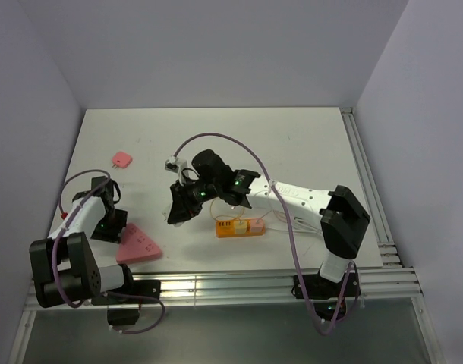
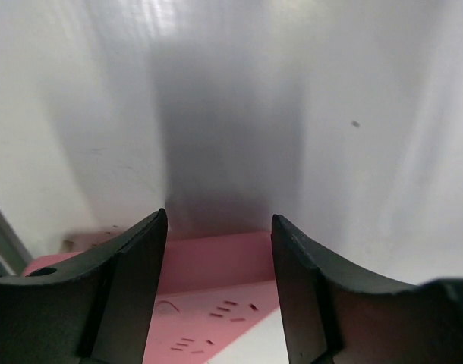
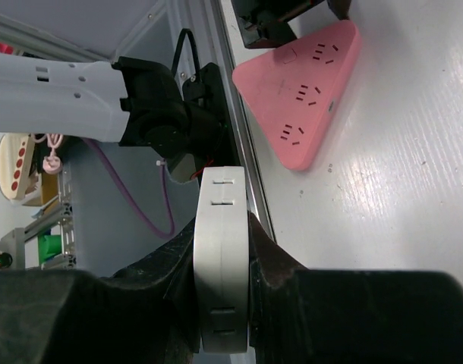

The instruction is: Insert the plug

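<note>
A pink triangular socket strip [image 1: 139, 246] [image 3: 300, 91] lies flat near the table's front left, its slots facing up. My left gripper [image 1: 112, 225] [image 2: 220, 220] is low at the strip's left corner. Its jaws are apart with the pink strip [image 2: 216, 265] between them, and I cannot tell whether they touch it. My right gripper [image 1: 178, 211] [image 3: 222, 224] hovers to the right of the strip, shut on a flat white plug [image 3: 222, 258] held edge-on. The plug's prongs are hidden.
A small pink piece [image 1: 122, 159] lies at the back left. An orange and yellow block [image 1: 239, 227] with a white cable [image 1: 285, 216] sits beneath the right arm. Metal rails run along the front edge [image 1: 254, 284] and the right edge [image 1: 364, 174].
</note>
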Action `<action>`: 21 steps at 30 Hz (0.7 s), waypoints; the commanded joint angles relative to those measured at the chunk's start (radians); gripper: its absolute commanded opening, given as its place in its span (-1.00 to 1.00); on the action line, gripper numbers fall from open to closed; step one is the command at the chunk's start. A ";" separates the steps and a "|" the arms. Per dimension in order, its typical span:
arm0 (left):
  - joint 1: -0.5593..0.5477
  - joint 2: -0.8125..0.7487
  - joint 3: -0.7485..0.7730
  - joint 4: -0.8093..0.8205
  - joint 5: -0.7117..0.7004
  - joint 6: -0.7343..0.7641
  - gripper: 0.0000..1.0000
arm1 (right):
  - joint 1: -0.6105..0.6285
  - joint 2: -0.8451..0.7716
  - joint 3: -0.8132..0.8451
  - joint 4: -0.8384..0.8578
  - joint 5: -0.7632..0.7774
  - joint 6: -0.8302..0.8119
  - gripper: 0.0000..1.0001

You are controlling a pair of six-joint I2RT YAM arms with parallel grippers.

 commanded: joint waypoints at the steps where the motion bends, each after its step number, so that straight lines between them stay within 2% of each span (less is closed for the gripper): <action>1: -0.030 0.000 0.050 0.025 0.031 -0.001 0.24 | 0.012 0.052 0.095 0.017 -0.014 0.017 -1.00; 6: -0.041 -0.070 0.055 0.094 0.040 0.075 0.18 | 0.028 0.136 0.222 -0.121 0.038 -0.017 -1.00; 9: -0.041 -0.138 0.078 0.082 -0.033 0.088 0.18 | 0.032 0.207 0.319 -0.217 0.055 -0.032 -1.00; 14: -0.039 -0.224 0.140 -0.089 -0.235 0.031 0.27 | 0.066 0.339 0.492 -0.404 0.129 -0.084 -1.00; 19: -0.039 -0.233 0.105 -0.094 -0.196 0.030 0.26 | 0.121 0.446 0.646 -0.541 0.172 -0.099 -1.00; 21: -0.039 -0.244 0.076 -0.111 -0.193 -0.026 0.22 | 0.141 0.478 0.690 -0.592 0.213 -0.110 -1.00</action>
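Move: The right hand holds the white plug. From it, the triangular pink socket block lies about 17 cm left, level fore and aft, some 18 cm lower. The orange power strip is roughly 16 cm to the right and 6 cm farther out, with the yellow cable coil about 12 cm right and 12 cm ahead. The pink block's middle is about 7 cm right of the left hand and 3 cm back, at its height. Carry the white plug in the right gripper about 7 cm left and 6 cm down towards the pink socket block, tipping the fingers nearly 20 degrees steeper and keeping the grip. Meanwhile clear the left gripper, still open, from the block's left side: forward first, then up about 8 cm and a little left, its fingers tilting outward. ##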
